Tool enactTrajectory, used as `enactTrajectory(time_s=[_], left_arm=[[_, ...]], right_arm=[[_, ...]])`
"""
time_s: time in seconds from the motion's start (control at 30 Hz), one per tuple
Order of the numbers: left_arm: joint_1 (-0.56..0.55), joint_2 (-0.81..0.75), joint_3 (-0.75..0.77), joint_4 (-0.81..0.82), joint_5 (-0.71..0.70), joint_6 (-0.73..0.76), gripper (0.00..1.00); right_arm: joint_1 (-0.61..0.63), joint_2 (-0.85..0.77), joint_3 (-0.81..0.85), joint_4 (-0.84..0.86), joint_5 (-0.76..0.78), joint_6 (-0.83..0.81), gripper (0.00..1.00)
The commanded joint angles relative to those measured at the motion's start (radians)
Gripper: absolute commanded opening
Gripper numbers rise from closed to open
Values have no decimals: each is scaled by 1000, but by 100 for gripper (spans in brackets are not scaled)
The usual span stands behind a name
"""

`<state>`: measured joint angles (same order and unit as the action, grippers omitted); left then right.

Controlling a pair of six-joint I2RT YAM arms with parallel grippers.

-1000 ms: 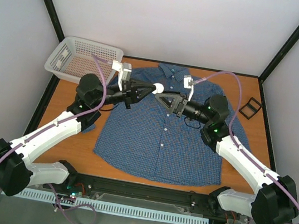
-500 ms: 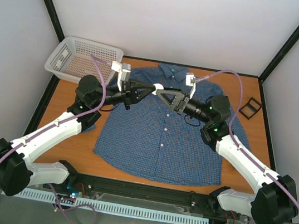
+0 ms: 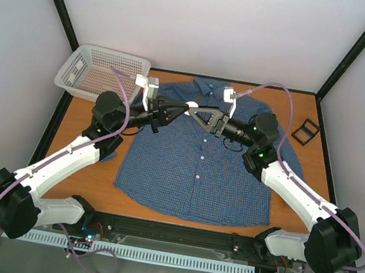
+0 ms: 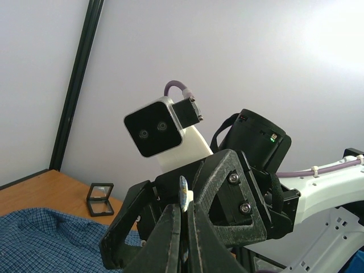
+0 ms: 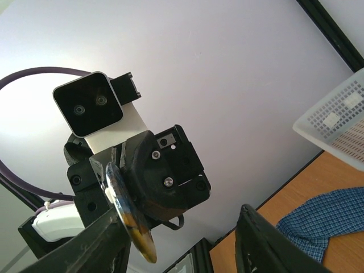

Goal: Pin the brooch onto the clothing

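The clothing [image 3: 197, 173], a blue checked shirt with white buttons, lies flat on the table. Above its collar area the two grippers meet tip to tip. My left gripper [image 3: 187, 107] is shut on the brooch [image 3: 192, 104], a small round disc. In the left wrist view the brooch [image 4: 183, 193] shows edge-on, pinched between the fingertips of my left gripper [image 4: 183, 209]. In the right wrist view the brooch [image 5: 129, 220] looks golden-brown with a bluish sheen. It hangs close to one finger of my open right gripper [image 5: 182, 242], whose other finger [image 5: 267, 244] stands well apart.
A white mesh basket [image 3: 102, 73] stands at the back left of the table. A small black hinged box [image 3: 305, 131] lies open at the right, beside the shirt's sleeve. Dark frame posts rise at the rear corners.
My right gripper has stayed almost in place, and its fingers are still beside the brooch. Its jaws have narrowed somewhat. The left arm has stayed in place.
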<state>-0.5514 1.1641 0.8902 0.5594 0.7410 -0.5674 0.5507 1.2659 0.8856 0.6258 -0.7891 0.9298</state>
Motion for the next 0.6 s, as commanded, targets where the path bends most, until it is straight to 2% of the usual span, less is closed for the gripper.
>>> enactTrajectory(time_s=[0.0,0.1,0.13,0.2,0.27,0.33,0.47,0.57], left_arm=[[-16,-26,3,61,69,16,1],[-16,-41,-7,21,6,41,1],[-16,-50,-10,-11,-29,55,1],[-16,-65,-15,-61,-108,93,1],[-15,-73,-19,-104,-181,128,1],[-15,-73,-26,-118,-226,156,1],[-15,-67,-28,-149,-331,213,1],[-15,-59,-38,-149,-411,296,1]], right_arm=[[3,39,31,-23,-8,-8,52],[2,-9,9,-1,-85,-87,66],[0,-44,5,-65,-91,-150,71],[0,-116,13,-332,-68,-315,80],[-14,-180,32,-559,-21,-493,83],[-50,-214,40,-697,31,-584,85],[-120,-220,57,-754,77,-608,85],[-123,-145,127,-804,182,-688,86]])
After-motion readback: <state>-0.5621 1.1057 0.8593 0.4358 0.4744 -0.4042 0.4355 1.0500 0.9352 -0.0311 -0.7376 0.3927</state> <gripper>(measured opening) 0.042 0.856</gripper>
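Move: The left gripper holds the brooch, its disc jutting about 2 cm to the right of the hand point. The shirt collar lies some 31 cm ahead, 9 cm right and 38 cm below the left hand. From the right gripper, the brooch is about 2 cm left, 1 cm ahead and 1 cm up; a shirt button lies some 37 cm below and 3 cm right, and the brooch box 17 cm ahead, 41 cm right, as far down. Open the right gripper from half to nearly wide and draw it clear of the brooch, first slightly back, then about 5.5 cm right and 3 cm down, tipping its fingers some 20 degrees down towards the shirt. Keep the left fingers shut on the brooch and carry it about 3 cm forward and 2 cm left, swinging counter-clockwise. ##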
